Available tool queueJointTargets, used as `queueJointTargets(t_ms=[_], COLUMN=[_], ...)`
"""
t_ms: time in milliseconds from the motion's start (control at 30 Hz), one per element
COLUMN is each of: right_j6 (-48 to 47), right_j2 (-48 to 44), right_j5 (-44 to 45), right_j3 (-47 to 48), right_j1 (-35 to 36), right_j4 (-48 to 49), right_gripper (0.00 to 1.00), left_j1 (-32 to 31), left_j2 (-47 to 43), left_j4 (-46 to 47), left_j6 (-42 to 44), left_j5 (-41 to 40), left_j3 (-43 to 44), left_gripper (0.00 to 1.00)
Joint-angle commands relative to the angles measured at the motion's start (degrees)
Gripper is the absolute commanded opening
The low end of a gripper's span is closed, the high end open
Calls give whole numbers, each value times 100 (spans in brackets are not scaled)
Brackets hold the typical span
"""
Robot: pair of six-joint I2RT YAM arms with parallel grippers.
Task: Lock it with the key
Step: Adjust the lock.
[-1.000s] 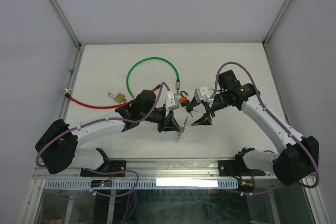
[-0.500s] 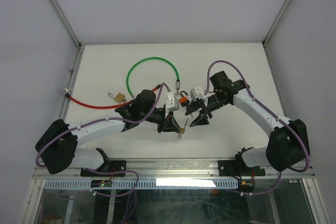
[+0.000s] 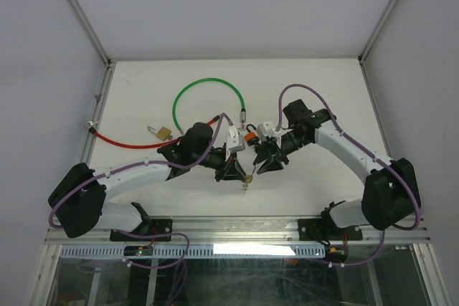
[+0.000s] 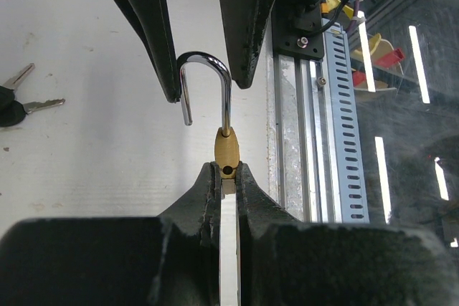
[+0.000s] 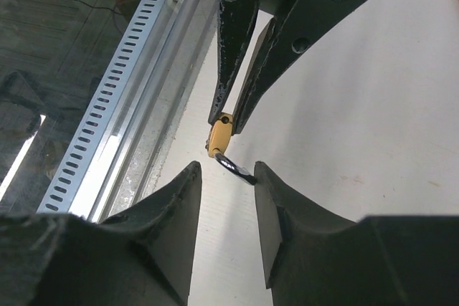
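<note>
A small brass padlock [image 4: 227, 150] is held by its body in my left gripper [image 4: 227, 170], which is shut on it. Its steel shackle [image 4: 208, 69] stands swung open. In the right wrist view the same padlock [image 5: 219, 137] hangs just ahead of my right gripper [image 5: 226, 166], whose jaws stand apart on either side of the shackle; the right finger touches the shackle's free end. From above both grippers [image 3: 244, 172] [image 3: 264, 163] meet at the table's front middle. The key [image 4: 32, 105], on a black fob, lies on the table beside them.
A second brass padlock [image 3: 163, 132] beside a red cable [image 3: 122, 142] lies at the left. A green cable loop [image 3: 208, 84] and an orange padlock [image 3: 249, 134] sit behind the grippers. The metal rail [image 4: 337, 105] runs along the near table edge.
My right arm has lowered beside the held padlock, and its jaws have narrowed around the shackle. The left arm has stayed in place with the padlock.
</note>
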Motion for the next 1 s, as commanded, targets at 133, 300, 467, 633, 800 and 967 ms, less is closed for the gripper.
queueJointTargets(t_ms=[133,300,467,633,800,967], right_j6=[-5,180,391,438,456,514], right_j2=[-143,-179,-225,-227,-240,-303], right_j5=[-246,-197,-145,-102,-75,-84], right_j3=[225,187,115,110,113,128], right_j1=[20,20,31,52,63,57], right_j4=[-10,125,317,356,338,314], right_gripper=[32,28,23,14,0,0], left_j1=[25,29,30,25,30,38], left_j2=[-207,-211,-212,-251,-359,-638], left_j4=[355,350,359,362,373,602], left_j6=[92,39,-15,-36,-6,-29], left_j5=[5,-148,-250,-376,-541,-875], left_j3=[118,124,145,128,70,-158], left_gripper=[0,0,0,0,0,0])
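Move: The right hand's parted fingers stand around the bend of the brass padlock's shackle, which is about 1 cm to their left and 1 cm below the hand point. The padlock's body is roughly 2 cm back, 2 cm left and 3 cm lower. On the table, some 11 cm below, the orange padlock lies about 12 cm ahead and 1 cm left, its keys 8 cm ahead and 2 cm right. From the left hand, the shackle is about 1 cm ahead, 3 cm right and 1 cm up. The right fingers close from a bit over a third open to shut, pinching the bend of the shackle while that hand eases forward about 1 cm. The left hand keeps its grip on the brass body, first still, then creeping forward and finally left, about 1 cm in all, with a slight counter-clockwise turn. ##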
